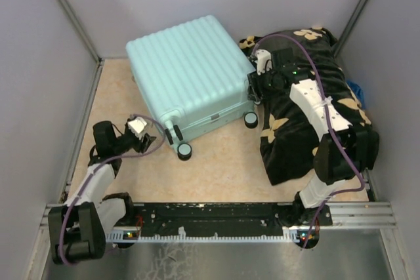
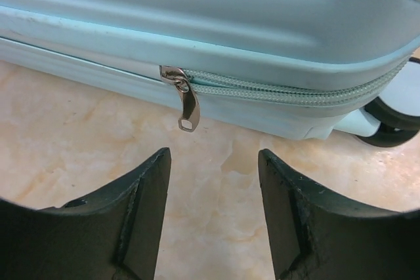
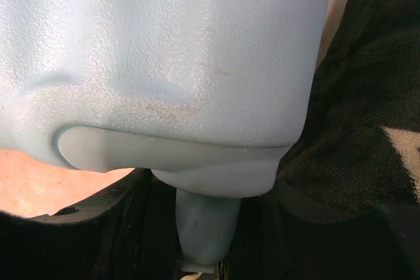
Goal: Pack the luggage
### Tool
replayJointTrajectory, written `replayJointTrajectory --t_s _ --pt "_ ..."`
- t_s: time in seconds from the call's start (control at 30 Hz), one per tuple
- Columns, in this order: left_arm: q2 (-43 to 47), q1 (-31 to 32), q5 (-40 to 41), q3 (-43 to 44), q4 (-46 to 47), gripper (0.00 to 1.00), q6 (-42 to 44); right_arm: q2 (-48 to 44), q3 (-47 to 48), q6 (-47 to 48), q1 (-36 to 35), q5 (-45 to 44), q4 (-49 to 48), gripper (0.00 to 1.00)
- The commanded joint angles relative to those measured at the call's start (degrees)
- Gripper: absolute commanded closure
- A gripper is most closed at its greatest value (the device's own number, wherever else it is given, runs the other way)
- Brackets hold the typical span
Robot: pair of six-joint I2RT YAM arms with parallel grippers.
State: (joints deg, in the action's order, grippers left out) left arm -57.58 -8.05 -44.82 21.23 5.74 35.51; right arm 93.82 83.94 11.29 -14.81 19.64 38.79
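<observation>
The luggage (image 1: 187,73) is a pale mint ribbed suitcase that lies flat and closed on the tan table top. Its metal zip pull (image 2: 187,106) hangs from the side seam, just ahead of my left gripper (image 2: 213,155). That gripper (image 1: 147,139) is open near the suitcase's near left corner, with only table top between its fingers. My right gripper (image 1: 254,86) sits at the suitcase's right edge. In the right wrist view the shell (image 3: 164,50) fills the frame, and a pale blue stub (image 3: 203,227) below its corner is clamped between the dark fingers.
A black blanket with tan flower motifs (image 1: 308,129) lies bunched to the right of the suitcase, under the right arm, and also shows in the right wrist view (image 3: 367,96). Black wheels (image 1: 185,151) (image 1: 251,120) stick out on the near side. Grey walls close in both sides.
</observation>
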Motion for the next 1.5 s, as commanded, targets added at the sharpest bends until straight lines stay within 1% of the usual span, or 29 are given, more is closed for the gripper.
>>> replayJointTrajectory --t_s 0.0,0.1,0.2,0.4,0.5,0.57,0.67,0.77,0.8,0.83,0.87,0.97,1.17,1.23,1.33,1.47 --pt "4.12 4.49 11.55 -4.72 13.39 0.38 -2.10 -1.45 0.14 2.52 -0.57 5.43 -2.04 1.00" --pt "5.88 8.43 19.23 -7.17 17.19 0.39 -1.40 -1.40 0.09 2.56 -0.57 5.39 -2.22 1.00" --pt "6.04 11.25 24.61 -7.86 20.03 0.38 -1.75 -1.12 0.16 2.41 -0.53 5.46 -2.31 1.00" --pt "4.19 15.51 29.11 -8.13 26.17 0.38 0.10 -0.64 0.61 2.30 -0.57 5.30 -2.45 1.00" --pt "1.58 16.04 29.92 -7.11 28.03 0.41 -0.38 -0.47 0.61 2.33 -0.57 5.15 -2.33 1.00" --pt "0.39 16.21 29.30 -6.71 28.60 0.49 -0.48 -0.33 0.69 2.27 -0.65 4.98 -2.37 1.00" --pt "-0.08 16.32 27.48 -6.30 27.62 0.70 -0.04 -0.33 0.83 2.34 -0.66 4.72 -2.23 1.00" --pt "0.92 16.30 27.11 -5.70 24.01 0.84 -1.66 -0.22 1.03 2.46 -0.66 4.57 -2.10 1.00" --pt "1.50 16.19 26.97 -5.12 21.53 0.93 -1.72 -0.25 1.11 2.44 -0.66 4.50 -2.05 1.00" --pt "2.19 16.04 25.99 -4.59 18.59 0.98 -1.48 -0.23 1.21 2.47 -0.66 4.48 -2.11 1.00" --pt "2.93 15.65 23.39 -4.28 16.29 0.99 -0.88 -0.27 1.19 2.44 -0.66 4.49 -2.14 1.00" --pt "7.49 14.01 14.70 -4.30 9.34 0.99 1.92 -0.01 1.27 1.97 -0.66 4.49 -2.45 1.00" --pt "11.89 12.09 2.90 -2.17 -5.12 1.00 4.02 0.31 2.03 0.87 -0.75 3.95 -3.44 1.00" --pt "12.45 12.02 0.76 -1.87 -7.71 1.00 4.46 2.43 2.42 0.44 -0.75 3.72 -3.68 1.00" --pt "12.61 12.07 -2.21 -1.30 -11.28 1.00 6.90 3.06 2.95 -0.41 -0.75 3.52 -4.19 1.00" --pt "12.38 12.07 -5.73 -1.19 -13.02 1.00 7.63 3.63 3.34 -0.98 -0.91 3.09 -4.50 1.00"
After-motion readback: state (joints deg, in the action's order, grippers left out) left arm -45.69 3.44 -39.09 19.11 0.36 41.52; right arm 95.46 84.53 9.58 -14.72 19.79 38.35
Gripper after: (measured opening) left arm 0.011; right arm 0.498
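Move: The zipper pull on the suitcase's near-left seam lies about 3 cm ahead of the open left fingers, 1 cm right and 2 cm up. The lid wheel at the near corner is some 9 cm right of that hand, 2 cm ahead and about 6 cm higher; the base wheel is about 14 cm right, 5 cm back and 6 cm lower. From the right hand, already gripping the lid's other wheel, the pull lies roughly 42 cm left, 15 cm back and 6 cm lower. The zipper pull is reached by the left hand easing forward and up some 4 cm, its fingertips tipping up and turning slightly counter-clockwise, and is then pinched as they shut fully. Still pinching, the left hand draws back about 6 cm and right about 3 cm along the seam towards the near corner's wheels, turning some 20 degrees clockwise. The right hand keeps its grip on the lid wheel. ##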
